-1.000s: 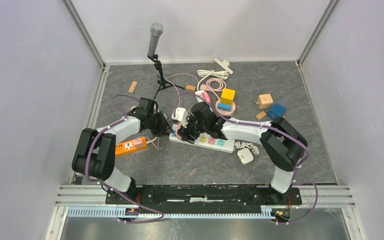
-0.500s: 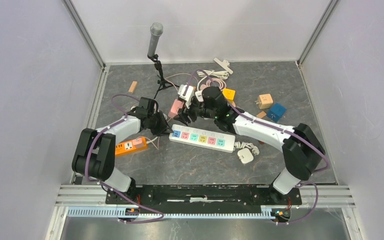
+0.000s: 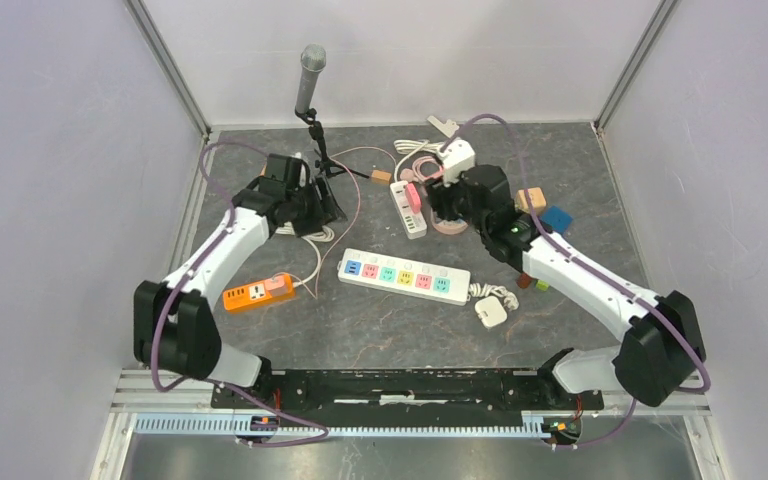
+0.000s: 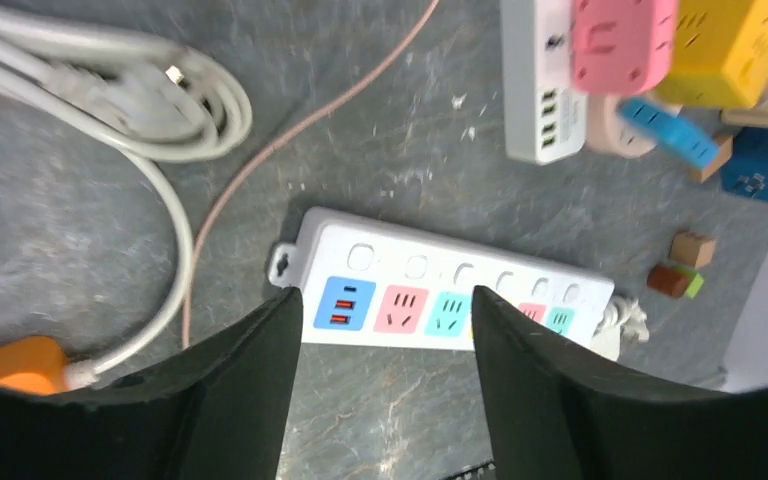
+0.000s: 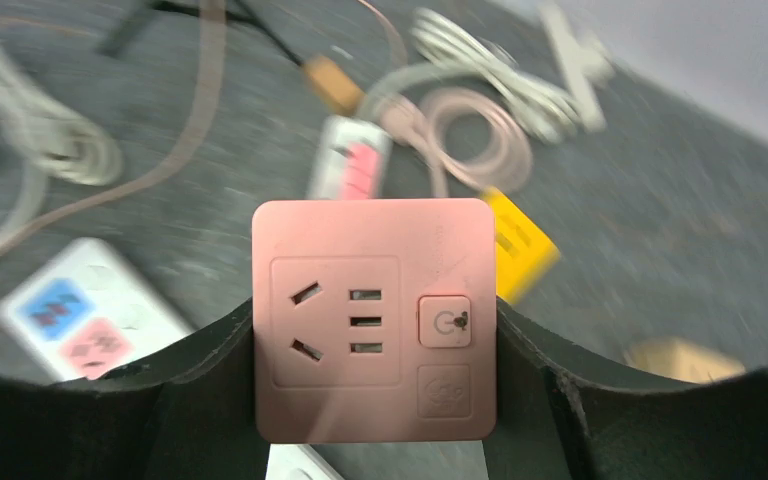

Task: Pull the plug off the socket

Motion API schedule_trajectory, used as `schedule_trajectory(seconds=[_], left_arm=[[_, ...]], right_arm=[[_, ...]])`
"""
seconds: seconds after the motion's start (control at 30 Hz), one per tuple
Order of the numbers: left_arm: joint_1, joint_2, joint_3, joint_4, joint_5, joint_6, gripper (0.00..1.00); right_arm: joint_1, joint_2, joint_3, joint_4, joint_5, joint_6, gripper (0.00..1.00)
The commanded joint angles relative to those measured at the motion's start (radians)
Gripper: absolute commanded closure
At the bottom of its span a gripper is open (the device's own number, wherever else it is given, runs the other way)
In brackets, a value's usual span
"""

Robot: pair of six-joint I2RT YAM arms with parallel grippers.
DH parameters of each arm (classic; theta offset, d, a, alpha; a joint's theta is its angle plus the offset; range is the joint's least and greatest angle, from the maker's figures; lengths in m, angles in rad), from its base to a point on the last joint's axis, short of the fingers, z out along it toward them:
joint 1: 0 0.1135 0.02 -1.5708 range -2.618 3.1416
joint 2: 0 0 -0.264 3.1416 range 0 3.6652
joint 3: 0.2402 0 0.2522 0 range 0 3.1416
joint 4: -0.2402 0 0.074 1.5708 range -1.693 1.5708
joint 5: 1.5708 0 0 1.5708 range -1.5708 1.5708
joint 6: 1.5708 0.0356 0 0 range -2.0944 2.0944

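The socket is a white power strip (image 3: pixel 404 276) with coloured outlets, lying flat mid-table with every outlet showing bare; it also appears as the strip (image 4: pixel 440 295) below the left fingers. The plug is a pink cube adapter (image 5: pixel 373 320), and my right gripper (image 5: pixel 373 330) is shut on its two sides. It hangs in the air as the pink plug (image 3: pixel 412 195), well behind the strip, at my right gripper (image 3: pixel 428 192). My left gripper (image 4: pixel 385 295) is open with nothing between its fingers, raised above the strip's left end, at the back left as the left gripper (image 3: pixel 322 208).
A microphone stand (image 3: pixel 310 75) rises at the back. Another white strip (image 3: pixel 407 212), yellow (image 4: pixel 725 45), blue (image 3: pixel 553 218) and tan (image 3: pixel 530 198) cubes and coiled cables (image 3: pixel 425 150) crowd the back right. An orange strip (image 3: pixel 258 291) lies left, a white charger (image 3: pixel 491 312) right.
The right gripper pulled the pink plug up off the strip and carried it to the back right. The left gripper opened and drew back and left, away from the strip.
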Motion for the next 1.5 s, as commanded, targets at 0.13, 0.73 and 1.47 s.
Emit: schedule_trajectory(seconds=[0.13,0.73,1.47], left_arm=[[0.001,-0.201,0.175,-0.148,-0.372,0.21,0.09],[0.003,-0.38,0.118,-0.13,-0.472,0.231,0.0],[0.003,-0.372,0.075,-0.067,-0.174,0.285,0.0]], right_arm=[[-0.111,-0.172,-0.208,-0.169,0.41,0.196,1.0],[-0.243,0.071,-0.178,-0.38,0.268,0.32,0.97],[-0.243,-0.073,-0.195,-0.229,0.087,0.137,0.03]])
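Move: My right hand already holds the pink plug; the free spot I'm taking it to is about 6 cm back, 18 cm to the right and 18 cm below. From that spot, the wooden piece lies some 4 cm right and 1 cm farther out, the tan plug 8 cm right and 8 cm out, the blue plug 13 cm right and 3 cm out, the yellow plug 10 cm left and 8 cm out. From my left hand the spot is roughly 35 cm right, 3 cm back, 8 cm below. I swing the pink plug about 18 cm right while sinking as far and easing slightly back, turning clockwise some 35 degrees and tipping the fingers down. Beside the wooden piece I open my right fingers, let go, then start up and left. My empty left hand opens wide, rising away from the white strip and leftward as its fingers tip up, then drifts a little right. ##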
